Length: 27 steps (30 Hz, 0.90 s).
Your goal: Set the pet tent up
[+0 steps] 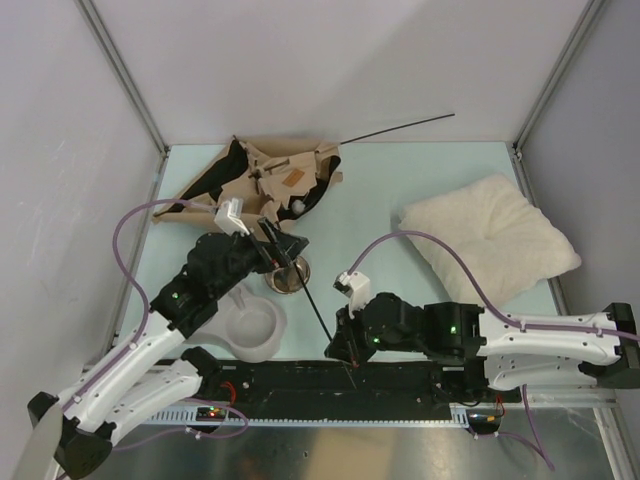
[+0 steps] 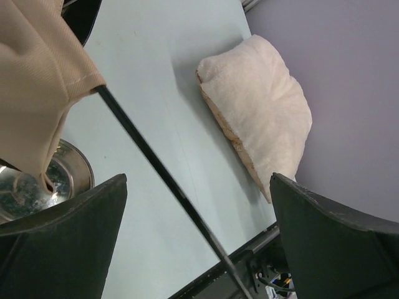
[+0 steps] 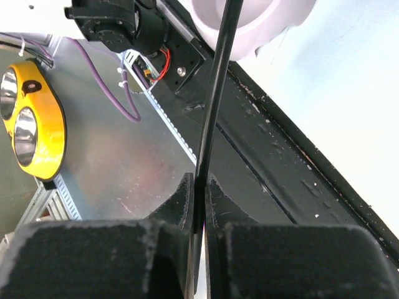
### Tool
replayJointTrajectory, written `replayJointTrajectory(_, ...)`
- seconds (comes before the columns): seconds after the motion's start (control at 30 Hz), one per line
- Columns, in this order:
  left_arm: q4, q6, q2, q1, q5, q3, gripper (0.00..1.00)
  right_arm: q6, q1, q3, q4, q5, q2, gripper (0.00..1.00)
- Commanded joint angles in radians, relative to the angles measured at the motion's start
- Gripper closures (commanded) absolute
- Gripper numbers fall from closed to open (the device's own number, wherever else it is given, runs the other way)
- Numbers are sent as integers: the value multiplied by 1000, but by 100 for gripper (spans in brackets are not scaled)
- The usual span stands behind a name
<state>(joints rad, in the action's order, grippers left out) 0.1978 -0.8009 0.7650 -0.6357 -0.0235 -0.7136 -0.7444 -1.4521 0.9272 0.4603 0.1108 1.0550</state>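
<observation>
The pet tent [image 1: 268,178] lies collapsed at the back left, tan fabric with black lining and a brown label patch. One thin black pole [image 1: 305,290] runs from its front edge to my right gripper [image 1: 347,360], which is shut on the pole's near end [image 3: 215,93]; the fingers [image 3: 181,202] pinch it. My left gripper [image 1: 282,250] is open beside the tent's front edge, its jaws on either side of the pole [image 2: 156,165] without touching it. Tan fabric [image 2: 31,81] hangs at the upper left of the left wrist view. A second pole [image 1: 400,127] sticks out to the back right.
A cream fluffy pillow [image 1: 490,235] lies at the right, also in the left wrist view [image 2: 262,112]. The grey double pet bowl [image 1: 255,325] with a steel dish [image 1: 287,277] sits under the left arm. A black rail [image 1: 400,375] lines the near edge.
</observation>
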Motion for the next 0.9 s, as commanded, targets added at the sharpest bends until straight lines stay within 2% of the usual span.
replayJointTrajectory(0.0, 13, 78, -39, 0, 9, -1, 0, 0, -1, 55, -63, 104, -54, 100)
replayJointTrajectory(0.17, 29, 141, -120, 0, 55, 9, 0, -25, 4, 53, -93, 173, -89, 100)
replayJointTrajectory(0.4, 46, 167, -342, 1, -198, 115, 0, -60, 16, 54, -162, 232, -139, 100)
replayJointTrajectory(0.5, 54, 182, -399, 1, -247, 148, 0, -84, 29, 55, -194, 220, -140, 100)
replayJointTrajectory(0.7, 52, 227, -369, 1, -220, 205, 0, -168, 51, 54, -231, 201, -133, 100)
replayJointTrajectory(0.87, -119, 266, -243, 0, -150, 270, 6, -214, 85, 70, -241, 168, -130, 100)
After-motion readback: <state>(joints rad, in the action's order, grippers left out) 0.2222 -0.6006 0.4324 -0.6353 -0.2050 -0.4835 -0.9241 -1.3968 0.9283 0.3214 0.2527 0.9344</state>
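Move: The tent's near corner tab hangs about 12 cm below the open left hand, some 4 cm ahead and 5 cm to its left. From there the steel bowl lies about 6 cm farther out and 10 cm lower, while the double dish's middle is around 15 cm to the left hand's left, level with it and some 23 cm below. From the right hand, shut on the pole, the tab is about 24 cm ahead, 13 cm left and 8 cm below. The tent pole, still pinched in the right fingers, is raised about 7 cm and carried some 4 cm forward, while that hand swings about 15 degrees clockwise and tips its fingers upward. The open left hand backs and rises clear of the pole, sweeps about 6 cm left, then sinks some 4 cm beside the tent's near corner, fingers still spread. ##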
